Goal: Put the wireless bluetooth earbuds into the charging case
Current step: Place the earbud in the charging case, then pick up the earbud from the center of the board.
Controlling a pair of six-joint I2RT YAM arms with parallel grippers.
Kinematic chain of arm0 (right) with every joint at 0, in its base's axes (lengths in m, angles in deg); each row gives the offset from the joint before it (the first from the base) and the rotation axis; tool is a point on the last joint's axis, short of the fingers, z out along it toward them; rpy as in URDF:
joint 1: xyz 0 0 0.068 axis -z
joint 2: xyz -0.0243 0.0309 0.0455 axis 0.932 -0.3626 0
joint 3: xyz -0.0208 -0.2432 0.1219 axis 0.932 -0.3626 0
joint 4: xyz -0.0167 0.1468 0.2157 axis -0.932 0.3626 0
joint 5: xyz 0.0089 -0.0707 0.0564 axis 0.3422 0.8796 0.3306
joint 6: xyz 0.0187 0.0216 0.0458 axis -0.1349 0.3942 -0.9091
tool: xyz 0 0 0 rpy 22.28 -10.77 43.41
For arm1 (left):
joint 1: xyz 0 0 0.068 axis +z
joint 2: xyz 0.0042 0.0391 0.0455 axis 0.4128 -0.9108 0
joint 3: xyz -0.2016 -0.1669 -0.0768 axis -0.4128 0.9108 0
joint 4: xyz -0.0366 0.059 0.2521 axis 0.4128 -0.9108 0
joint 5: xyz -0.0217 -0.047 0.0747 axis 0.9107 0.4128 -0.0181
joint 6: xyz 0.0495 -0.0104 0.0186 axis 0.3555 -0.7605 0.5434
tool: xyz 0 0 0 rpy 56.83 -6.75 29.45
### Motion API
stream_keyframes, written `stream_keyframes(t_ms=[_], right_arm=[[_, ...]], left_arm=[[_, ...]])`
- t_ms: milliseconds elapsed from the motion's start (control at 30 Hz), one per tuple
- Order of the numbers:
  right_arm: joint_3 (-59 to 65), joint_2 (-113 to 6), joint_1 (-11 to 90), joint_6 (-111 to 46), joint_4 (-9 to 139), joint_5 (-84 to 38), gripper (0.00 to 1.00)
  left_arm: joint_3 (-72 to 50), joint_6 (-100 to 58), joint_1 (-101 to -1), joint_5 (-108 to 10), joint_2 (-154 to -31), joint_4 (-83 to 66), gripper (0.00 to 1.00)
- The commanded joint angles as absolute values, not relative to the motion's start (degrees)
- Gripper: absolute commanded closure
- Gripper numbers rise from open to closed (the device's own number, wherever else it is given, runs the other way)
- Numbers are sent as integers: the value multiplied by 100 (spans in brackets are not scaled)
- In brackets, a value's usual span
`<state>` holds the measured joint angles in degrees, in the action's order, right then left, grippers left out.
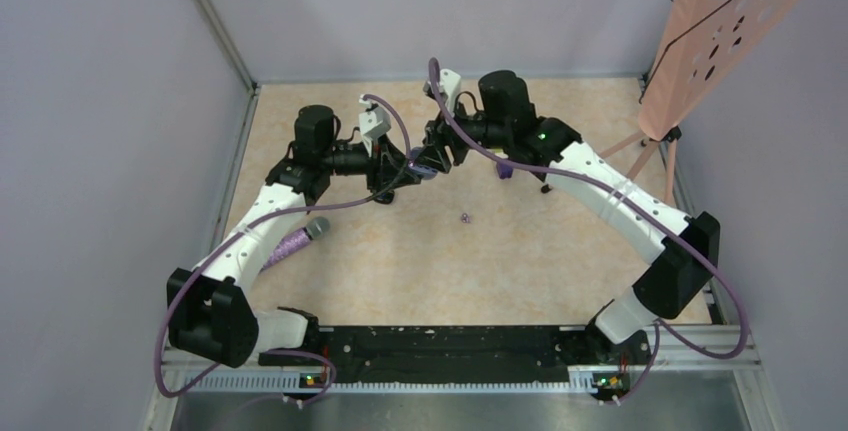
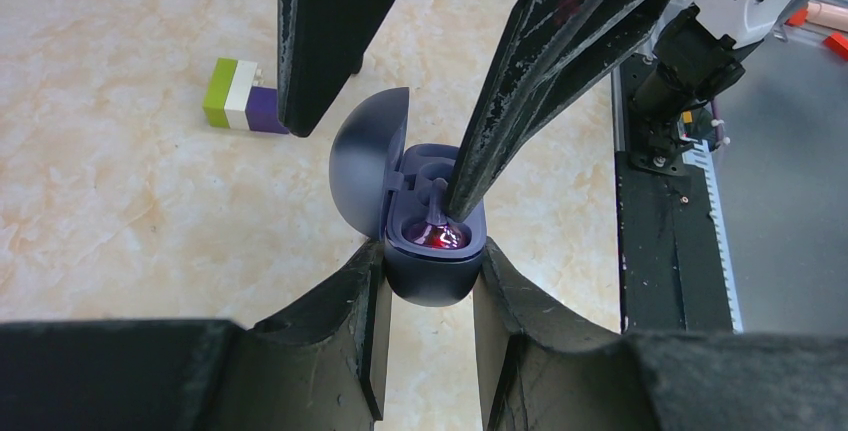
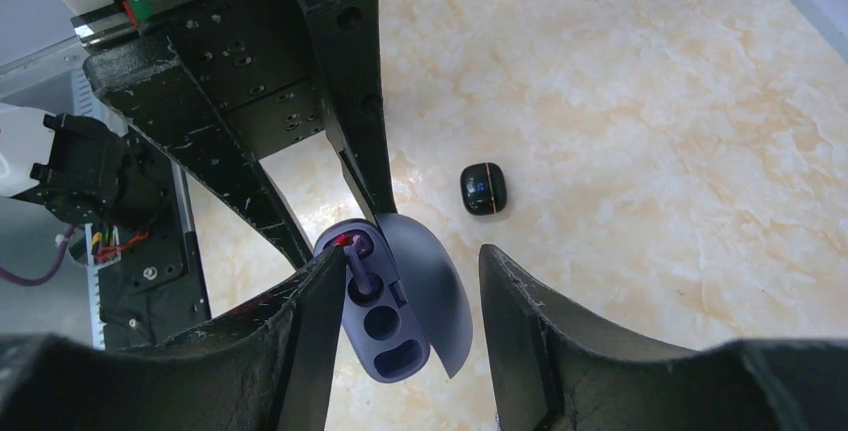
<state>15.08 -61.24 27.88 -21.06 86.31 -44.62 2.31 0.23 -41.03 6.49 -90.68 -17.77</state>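
My left gripper [image 2: 432, 263] is shut on the dark blue charging case [image 2: 432, 271] and holds it above the table with its lid [image 2: 365, 156] swung open. A purple earbud [image 2: 440, 237] with a stem sits in one socket and glows red. My right gripper [image 3: 412, 256] is open over the case, and one of its fingertips [image 2: 458, 201] rests on that earbud. The other sockets [image 3: 385, 323] are empty. A small black charging case [image 3: 484, 190] lies on the table beyond the case. A tiny purple earbud [image 1: 464, 217] lies on the table nearer the arms' bases.
A green, white and purple block [image 2: 240, 96] sits on the table beside the case. A purple-handled thing with a grey head [image 1: 298, 239] lies under the left arm. A pink perforated board on a stand [image 1: 725, 31] is at the back right.
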Motion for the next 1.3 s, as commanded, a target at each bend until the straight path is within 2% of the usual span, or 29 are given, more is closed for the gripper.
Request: stream_keyframes(t_ms=[0, 267, 400, 600, 700, 900, 1100, 1200, 1267], right_arm=[[1943, -6241, 2761, -2148, 8529, -4586, 49], [2054, -5631, 3060, -2132, 8602, -5028, 48], [1834, -5414, 3287, -1963, 9107, -4770, 50], [292, -4968, 3552, -1087, 9351, -3930, 63], [-84, -5145, 3568, -1430, 9397, -3587, 68], [-903, -5420, 3561, -1612, 9109, -3828, 76], [-1901, -5334, 3561, -1214, 8084, -3774, 76], [-1872, -5496, 3556, -917, 8099, -3748, 75], [-1746, -5543, 3565, -140, 8273, -3818, 75]], left_arm=[[67, 134, -4134, 762, -9066, -1570, 100], [115, -8, -4081, 465, -9064, -1576, 100], [291, -756, -3913, 252, -8985, -1167, 100], [605, -1545, -3617, -134, -8743, -816, 100], [730, -1819, -3449, -312, -8641, -712, 100], [798, -1860, -3259, -449, -8488, -821, 100], [868, -1953, -3225, -531, -8376, -684, 100], [880, -1959, -3174, -532, -8333, -679, 100], [875, -1957, -3137, -517, -8306, -702, 100]])
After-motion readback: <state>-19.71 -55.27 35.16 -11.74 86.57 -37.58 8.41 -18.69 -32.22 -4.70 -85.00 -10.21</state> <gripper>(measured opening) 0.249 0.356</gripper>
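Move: The last earbud lies on the table about 8 cm to the right of the right hand, roughly 2 cm farther out and 28 cm below. The open charging case in the left grip is just 2 cm left, back and below. The black case lies some 12 cm left and 8 cm ahead at table height, the toy block about 18 cm right and 16 cm ahead. From the left hand the earbud is about 12 cm right, 2 cm ahead and 25 cm down. Upward first by about 4 cm, the right hand's fingertip comes off the earbud in the charging case. The hand then swings right and drops steeply towards the loose earbud, ending some 21 cm lower, its fingers tipping further down and narrowing to about half their gap. The left hand keeps its grip on the charging case, drawing it left and forward while turning counter-clockwise. ##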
